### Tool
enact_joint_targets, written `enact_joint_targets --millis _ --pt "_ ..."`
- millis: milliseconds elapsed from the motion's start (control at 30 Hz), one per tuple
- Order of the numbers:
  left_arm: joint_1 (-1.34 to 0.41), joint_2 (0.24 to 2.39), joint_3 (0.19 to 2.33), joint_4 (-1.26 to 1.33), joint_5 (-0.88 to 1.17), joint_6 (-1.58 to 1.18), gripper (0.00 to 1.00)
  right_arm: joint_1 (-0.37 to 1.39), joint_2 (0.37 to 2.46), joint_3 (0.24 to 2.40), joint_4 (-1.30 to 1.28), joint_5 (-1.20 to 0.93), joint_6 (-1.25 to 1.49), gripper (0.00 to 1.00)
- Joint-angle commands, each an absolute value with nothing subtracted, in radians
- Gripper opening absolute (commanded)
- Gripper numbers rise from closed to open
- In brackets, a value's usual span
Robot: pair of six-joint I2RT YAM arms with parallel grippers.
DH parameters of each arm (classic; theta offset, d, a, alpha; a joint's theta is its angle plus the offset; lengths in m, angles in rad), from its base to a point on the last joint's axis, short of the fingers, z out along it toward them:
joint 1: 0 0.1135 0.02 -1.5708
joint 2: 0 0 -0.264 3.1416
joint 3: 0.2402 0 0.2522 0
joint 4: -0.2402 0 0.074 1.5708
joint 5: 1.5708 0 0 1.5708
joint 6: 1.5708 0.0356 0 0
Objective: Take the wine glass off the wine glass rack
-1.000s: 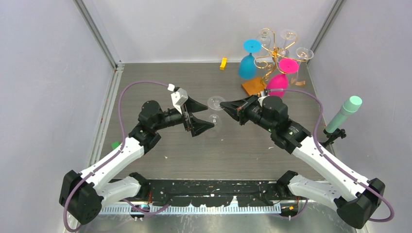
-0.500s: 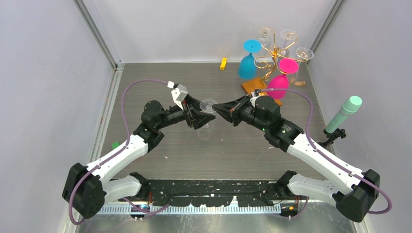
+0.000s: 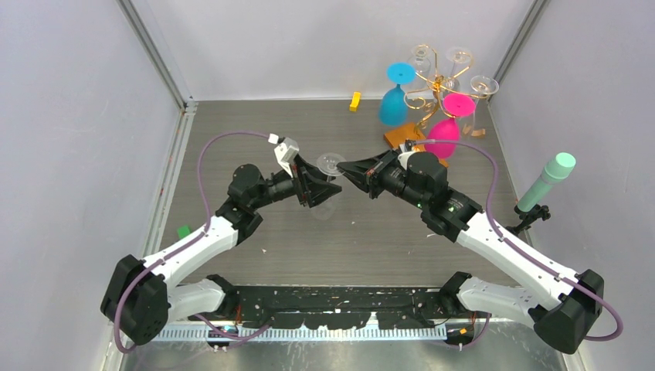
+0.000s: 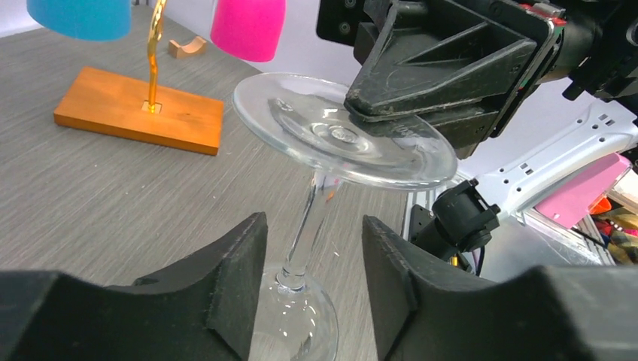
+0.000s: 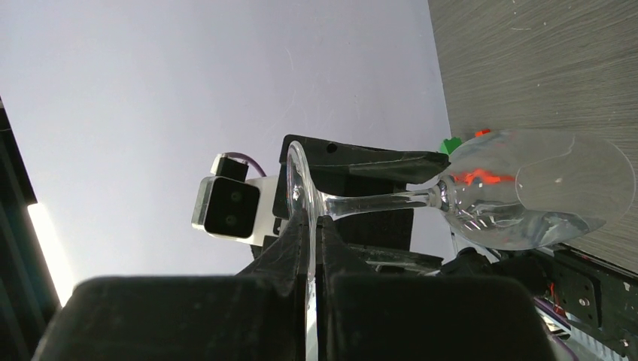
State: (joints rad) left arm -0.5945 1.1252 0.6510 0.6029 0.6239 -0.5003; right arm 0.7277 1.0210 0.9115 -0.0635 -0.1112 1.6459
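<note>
A clear wine glass [image 3: 330, 165] hangs upside down over mid-table, foot up and bowl down. My right gripper [image 3: 341, 166] is shut on the rim of its flat foot [image 5: 301, 218]; its bowl [image 5: 538, 188] points away. My left gripper [image 3: 318, 188] is open, its fingers on either side of the stem [image 4: 310, 218] just above the bowl [image 4: 301, 323], not touching. The wine glass rack [image 3: 437, 85], gold wire on an orange-brown base [image 3: 403, 137], stands at the back right. It also shows in the left wrist view [image 4: 143, 109].
On the rack hang a blue glass [image 3: 395, 97], a pink glass [image 3: 448, 124] and several clear glasses. A small yellow block [image 3: 355, 101] lies by the back wall. A mint-green cylinder [image 3: 547, 180] stands on a holder at the right. A green bit [image 3: 183, 230] lies at the left.
My left gripper moved up to the glass and now straddles its stem. My right gripper carried the glass a little leftward, toward the left gripper.
</note>
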Motion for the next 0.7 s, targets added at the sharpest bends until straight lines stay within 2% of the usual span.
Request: enact_joint_targets --millis 0,167,300,367,433,467,500,533,600,667 --pt "-0.597 1.145 0.673 0.697 0.649 -0.524 0.47 0.737 1.01 0.964 0.049 -0.128 1.675 0.0" --pt "-0.597 1.171 0.701 0.696 0.681 -0.526 0.27 0.742 1.022 0.968 0.057 -0.14 1.677 0.0" --pt "-0.596 1.172 0.708 0.695 0.686 -0.521 0.01 0.744 1.03 0.968 0.062 -0.145 1.673 0.0" --pt "-0.597 1.161 0.71 0.691 0.673 -0.515 0.0 0.744 1.035 0.968 0.06 -0.145 1.662 0.02" --pt "-0.596 1.146 0.715 0.665 0.641 -0.504 0.0 0.744 1.035 0.966 0.055 -0.136 1.647 0.2" --pt "-0.595 1.135 0.719 0.642 0.617 -0.493 0.0 0.744 1.035 0.964 0.05 -0.133 1.627 0.36" --pt "-0.596 1.118 0.723 0.619 0.586 -0.483 0.0 0.744 1.033 0.963 0.047 -0.125 1.614 0.44" --pt "-0.597 1.102 0.726 0.593 0.553 -0.469 0.0 0.744 1.03 0.96 0.043 -0.121 1.584 0.58" --pt "-0.597 1.074 0.732 0.548 0.462 -0.458 0.0 0.744 1.022 0.956 0.027 -0.105 1.527 0.72" --pt "-0.597 1.047 0.742 0.508 0.368 -0.451 0.0 0.744 1.009 0.943 0.013 -0.086 1.49 0.78"
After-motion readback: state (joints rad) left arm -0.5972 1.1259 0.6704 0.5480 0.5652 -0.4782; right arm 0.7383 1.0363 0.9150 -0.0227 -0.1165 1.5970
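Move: The clear wine glass hangs foot up. Its stem already stands between the left hand's open fingers, so the glass's middle is about 1 cm to that hand's right, level fore and aft, and some 4 cm below. The right hand still pinches the foot's edge, the glass's middle lying about 3 cm to its left, level ahead, and 9 cm below. From the right hand, the pink glass is roughly 14 cm ahead, 27 cm right and 5 cm lower; the blue glass is about 21 cm ahead and 16 cm right, at a similar height. The clear glass's stem is pinched just under its foot as the left hand shuts from about half open, easing roughly 1 cm to its right and down, then drifting about 1 cm forward and back left. The right hand stays almost in place, keeps its hold until the left has closed, then spreads its fingers wide and lets go of the foot. ##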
